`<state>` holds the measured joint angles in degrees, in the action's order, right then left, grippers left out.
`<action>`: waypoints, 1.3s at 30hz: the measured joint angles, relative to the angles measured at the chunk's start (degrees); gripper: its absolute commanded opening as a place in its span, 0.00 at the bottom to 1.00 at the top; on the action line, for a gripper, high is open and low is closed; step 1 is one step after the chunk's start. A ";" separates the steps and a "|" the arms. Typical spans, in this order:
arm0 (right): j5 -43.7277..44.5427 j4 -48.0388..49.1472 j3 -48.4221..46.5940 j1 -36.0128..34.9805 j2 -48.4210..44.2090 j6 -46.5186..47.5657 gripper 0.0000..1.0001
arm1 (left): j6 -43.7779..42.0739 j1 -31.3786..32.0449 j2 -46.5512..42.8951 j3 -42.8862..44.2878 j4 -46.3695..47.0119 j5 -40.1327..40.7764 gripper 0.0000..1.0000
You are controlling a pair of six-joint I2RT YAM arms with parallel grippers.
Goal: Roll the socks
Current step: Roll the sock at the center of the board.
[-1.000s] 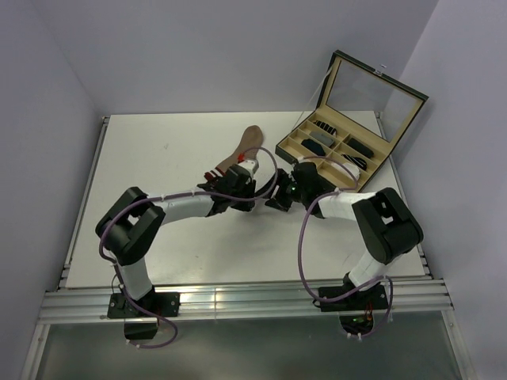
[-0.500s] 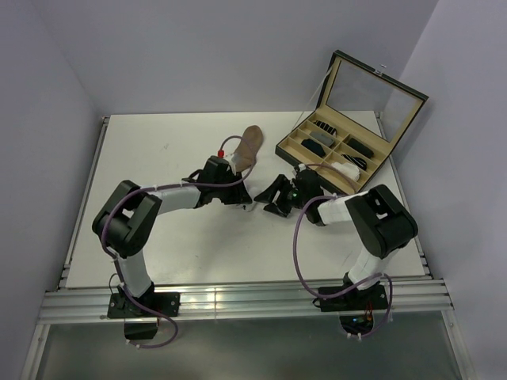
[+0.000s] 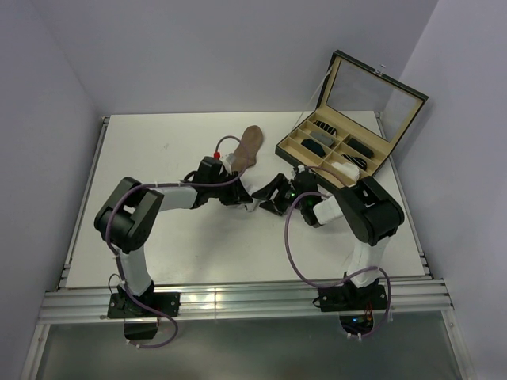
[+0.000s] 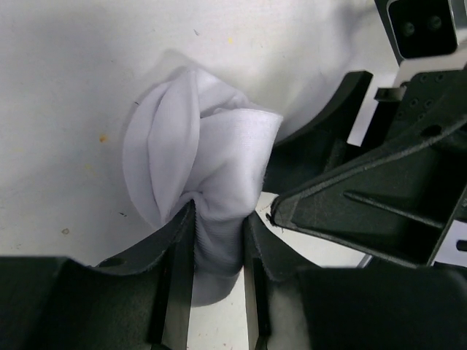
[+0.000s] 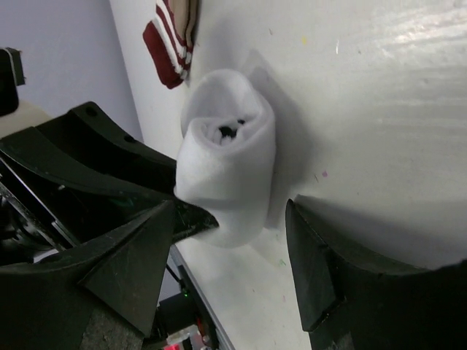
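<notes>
The white sock [image 4: 191, 138] is a loose roll lying on the table, and my left gripper [image 4: 219, 213] is shut on its lower end. Seen from above, the roll [image 3: 251, 208] is only a small white patch between the left gripper [image 3: 244, 199] and the right gripper [image 3: 268, 203]. My right gripper [image 5: 233, 255] is open, with the roll's open end [image 5: 228, 179] just ahead of its fingertips and a gap to the right finger [image 5: 321, 270]. The tan-brown sock [image 3: 245, 147] lies flat behind them. Its red-and-white cuff [image 5: 171, 33] is next to the left arm.
An open box [image 3: 372, 91] with a raised lid stands at the back right, with small dark sock rolls [image 3: 326, 131] in its compartments. The white table [image 3: 158, 237] has a metal rail along its near edge. Grey walls close in on both sides.
The right gripper has dropped a little lower, the left one staying at about the same height. The white sock is still between the two grippers.
</notes>
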<state>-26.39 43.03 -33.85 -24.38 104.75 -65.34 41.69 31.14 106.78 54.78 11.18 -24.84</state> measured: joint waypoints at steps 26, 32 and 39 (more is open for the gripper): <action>-0.37 0.09 -1.51 0.15 2.60 -0.24 0.00 | 2.67 0.07 -2.27 -3.26 0.63 -0.90 0.76; 0.11 -4.96 -2.49 -0.07 0.74 1.36 0.00 | -0.87 6.34 -9.60 -3.67 -10.45 17.66 0.81; 0.42 -10.95 -4.63 -0.26 -0.39 2.62 0.00 | -9.27 25.92 -13.99 -3.69 -12.96 48.74 0.82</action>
<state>-25.98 32.08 -38.48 -24.64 104.36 -62.72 32.42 57.06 92.79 51.09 -1.78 23.90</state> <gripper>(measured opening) 0.350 0.811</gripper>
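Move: My left hand already holds the rolled white sock by one end; the sock's middle lies about 1 cm ahead, 2 cm right and 1 cm below it. From my open right hand the same roll is some 1 cm ahead, 2 cm left and 1 cm down. The brown sock lies about 12 cm ahead of the right hand and 7 cm left, 3 cm lower, and the sock box about 13 cm ahead and 20 cm right. I ease my right fingers about 1 cm forward-left onto the white roll, sink them slightly and close them on it. With that pinch made, my left fingers open wide and let go; the left hand sidles a little left, then backs off towards my base, about 6 cm in all, rising 2 or 3 cm and turning some 40 degrees as it leaves. ##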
